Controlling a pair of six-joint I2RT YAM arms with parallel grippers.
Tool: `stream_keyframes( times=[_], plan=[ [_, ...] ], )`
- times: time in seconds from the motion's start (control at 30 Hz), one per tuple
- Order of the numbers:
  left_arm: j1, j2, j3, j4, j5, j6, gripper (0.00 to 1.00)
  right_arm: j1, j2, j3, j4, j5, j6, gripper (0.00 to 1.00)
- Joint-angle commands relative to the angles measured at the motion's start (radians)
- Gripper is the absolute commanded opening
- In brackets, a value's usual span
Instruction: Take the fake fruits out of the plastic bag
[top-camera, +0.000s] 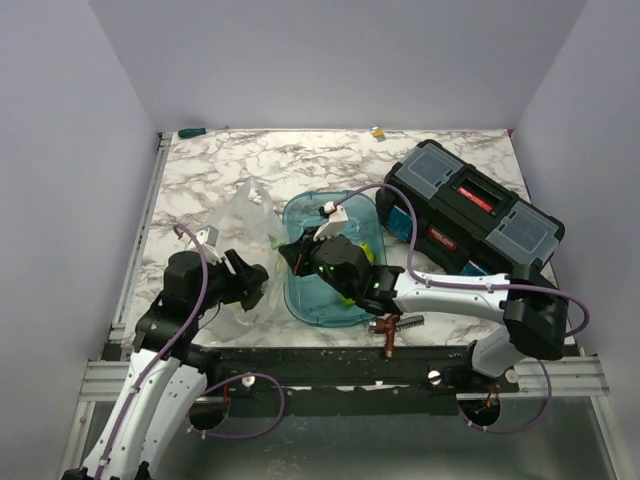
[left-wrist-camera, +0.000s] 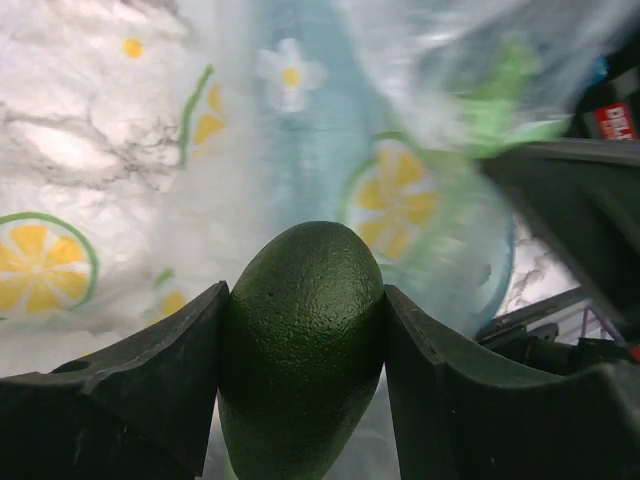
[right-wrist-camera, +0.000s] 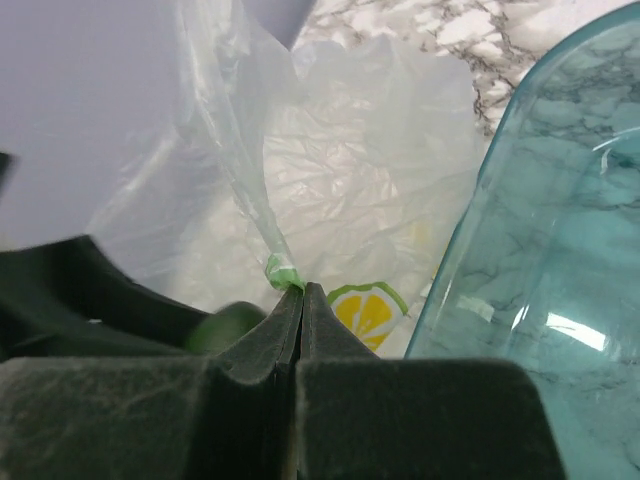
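A dark green oval fake fruit (left-wrist-camera: 300, 340) is clamped between my left gripper's (left-wrist-camera: 302, 300) fingers, at the plastic bag's near end (top-camera: 256, 283). The crinkled clear plastic bag (top-camera: 248, 215), printed with lemon slices (left-wrist-camera: 40, 255), lies left of the teal tray. My right gripper (right-wrist-camera: 302, 290) is shut on a green-edged fold of the bag (right-wrist-camera: 282, 272) and holds it up, just beside the left gripper (top-camera: 290, 255). In the right wrist view the green fruit (right-wrist-camera: 225, 325) shows blurred beside my jaws. A yellow-green fruit (top-camera: 346, 292) peeks out under the right arm in the tray.
The teal oval tray (top-camera: 305, 300) lies mid-table, its rim (right-wrist-camera: 480, 200) close to the right of my right fingers. A black toolbox (top-camera: 475, 205) stands at the back right. A copper-coloured fitting (top-camera: 388, 330) lies by the near edge.
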Motion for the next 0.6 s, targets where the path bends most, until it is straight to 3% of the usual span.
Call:
stream_keyframes(
  times=[0.0, 0.2, 0.43, 0.57],
  plan=[
    [0.004, -0.101, 0.126, -0.093, -0.052, 0.02, 0.09, -0.003, 0.069, 0.043, -0.007, -0.064, -0.008, 0.01],
    [0.004, -0.097, 0.297, -0.149, -0.131, 0.055, 0.07, -0.003, 0.174, 0.095, 0.016, -0.197, 0.011, 0.01],
    [0.004, -0.028, 0.443, -0.067, 0.017, 0.053, 0.06, -0.005, 0.319, 0.254, 0.015, -0.291, 0.016, 0.01],
    [0.004, -0.04, 0.474, -0.095, 0.014, 0.073, 0.04, -0.025, 0.399, 0.353, -0.004, -0.354, 0.02, 0.01]
  ],
)
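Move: The left hand already grips the avocado; the tray's middle lies about 12 cm ahead of it, some 17 cm to its right and 15 cm below, and the bag's body about 6 cm ahead, 5 cm left and 12 cm below. From the right hand, shut on the bag's green-printed edge, the bag's body is some 8 cm to the left, 3 cm ahead and 15 cm below, the avocado about 7 cm left, 5 cm back and 7 cm lower. The left hand keeps its grip on the avocado and lifts it quickly, almost straight up by some 17 cm, away from the bag and to above the right gripper, its fingers tipping upward about 20 degrees. Meanwhile the right hand, still pinching the bag's edge, carries it about 9 cm left and roughly 5 cm down over the bag's body, turning about 15 degrees counter-clockwise. ##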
